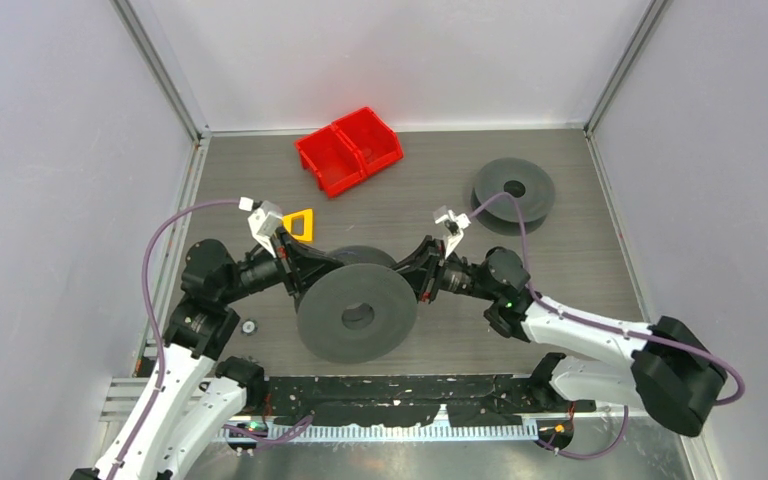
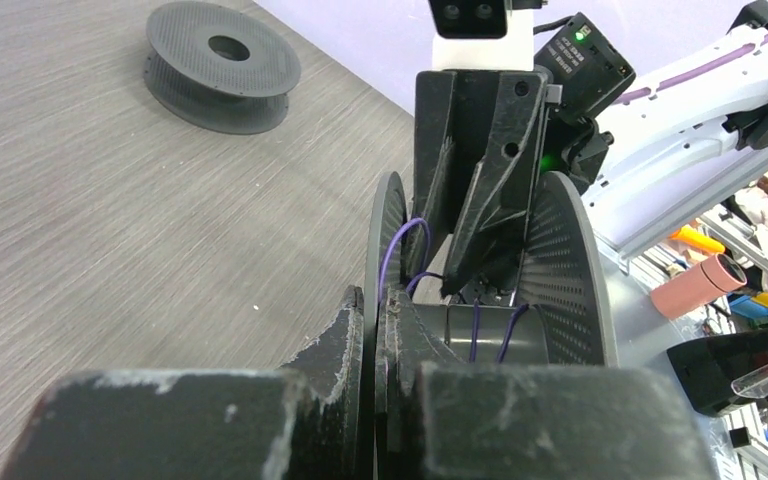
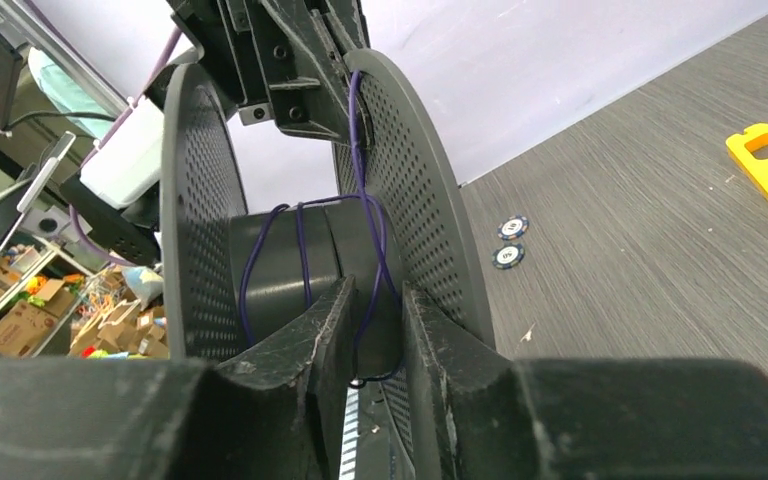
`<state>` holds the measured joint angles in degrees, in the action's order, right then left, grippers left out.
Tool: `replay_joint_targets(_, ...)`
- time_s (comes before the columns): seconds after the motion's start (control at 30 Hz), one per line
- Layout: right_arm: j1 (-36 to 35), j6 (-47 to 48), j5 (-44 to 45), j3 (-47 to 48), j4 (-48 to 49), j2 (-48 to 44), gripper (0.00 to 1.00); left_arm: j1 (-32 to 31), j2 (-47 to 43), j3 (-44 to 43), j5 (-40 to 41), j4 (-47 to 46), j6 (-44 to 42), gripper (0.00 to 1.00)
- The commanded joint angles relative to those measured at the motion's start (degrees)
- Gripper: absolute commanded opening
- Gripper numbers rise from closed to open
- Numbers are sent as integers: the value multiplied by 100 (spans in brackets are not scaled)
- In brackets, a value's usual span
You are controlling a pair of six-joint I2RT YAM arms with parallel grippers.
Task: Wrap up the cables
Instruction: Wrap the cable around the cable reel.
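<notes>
A big dark grey spool (image 1: 357, 310) is held up in the air between both arms. Thin purple cable (image 3: 300, 250) runs in a few loose turns round its hub (image 2: 480, 330), and one strand climbs over the flange (image 3: 415, 200). My left gripper (image 2: 372, 310) is shut on the edge of one flange (image 2: 385, 230); from above, the left gripper (image 1: 300, 275) sits at the spool's left. My right gripper (image 3: 378, 310) reaches in between the flanges from the right. Its jaws stand apart, with a slack cable loop (image 3: 370, 300) hanging between the fingers. Seen from above, the right gripper (image 1: 412, 280) is at the spool's right rim.
A second grey spool (image 1: 513, 190) lies flat at the back right. Red bins (image 1: 350, 150) stand at the back centre, with a yellow triangle (image 1: 300, 224) near them. Two poker chips (image 3: 510, 242) lie on the table to the left of the spool.
</notes>
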<state>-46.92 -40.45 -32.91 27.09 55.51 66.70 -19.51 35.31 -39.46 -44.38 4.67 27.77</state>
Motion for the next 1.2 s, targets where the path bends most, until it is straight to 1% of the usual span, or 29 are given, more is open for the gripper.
replay_joint_targets(0.0, 58, 80, 1194, -30, -1033, -745, 36, 96, -124, -142, 778, -196, -430, 0)
replay_joint_targets(0.07, 100, 84, 1583, -77, -1712, -1094, 38, 104, -154, -141, 790, -167, -426, 0)
replay_joint_targets(0.17, 162, 84, 1774, -202, -1902, -1571, 42, 119, -169, -136, 778, -187, -348, 0)
replay_joint_targets(0.27, 235, 58, 1673, -251, -2100, -1854, 43, 142, -156, -132, 725, -319, -198, 0)
replay_joint_targets(0.43, 288, 146, 1692, -391, -2336, -2278, 44, 173, -201, -152, 711, -296, -191, 0)
replay_joint_targets(0.5, 321, 239, 1649, -446, -2298, -2469, 50, 191, -211, -146, 703, -284, -156, 0)
replay_joint_targets(0.53, 336, 364, 1544, -453, -2246, -2543, 57, 197, -209, -146, 692, -279, -141, 0)
replay_joint_targets(0.57, 343, 455, 1294, -427, -2127, -2554, 59, 206, -202, -148, 679, -276, -119, 0)
replay_joint_targets(0.67, 356, 999, 875, -171, -2301, -2458, 73, 217, -182, -166, 597, -263, -46, 0)
replay_joint_targets(0.8, 531, 1559, 338, 377, -2945, -2086, 79, 228, -180, -173, 486, -294, 52, 0)
replay_joint_targets(0.87, 697, 1565, -126, 647, -3101, -1807, 80, 228, -196, -183, 430, -315, 102, 0)
replay_joint_targets(1.0, 792, 1365, -1052, 983, -2845, -1244, 80, 228, -229, -210, 353, -326, 149, 0)
replay_joint_targets(1.07, 792, 1256, -1249, 1104, -2767, -994, 77, 229, -228, -227, 332, -335, 155, 0)
replay_joint_targets(1.17, 789, 1074, -1307, 1076, -2540, -778, 74, 237, -227, -229, 325, -342, 171, 0)
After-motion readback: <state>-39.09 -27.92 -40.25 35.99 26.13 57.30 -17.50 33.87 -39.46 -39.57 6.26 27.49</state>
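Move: The cable reel's middle lies about 7 cm to the right hand's left, 4 cm back and 5 cm below; the yellow bracket is on the table some 19 cm ahead, 23 cm left and 20 cm down, and the spare reel 26 cm ahead, 27 cm right and 17 cm down. The left hand keeps pinching the far flange, the reel's middle about 4 cm back, 5 cm right and 6 cm below it. Opening wide, the right hand backs out rightward about 6 cm, then returns 3 cm, straddling the near flange. ##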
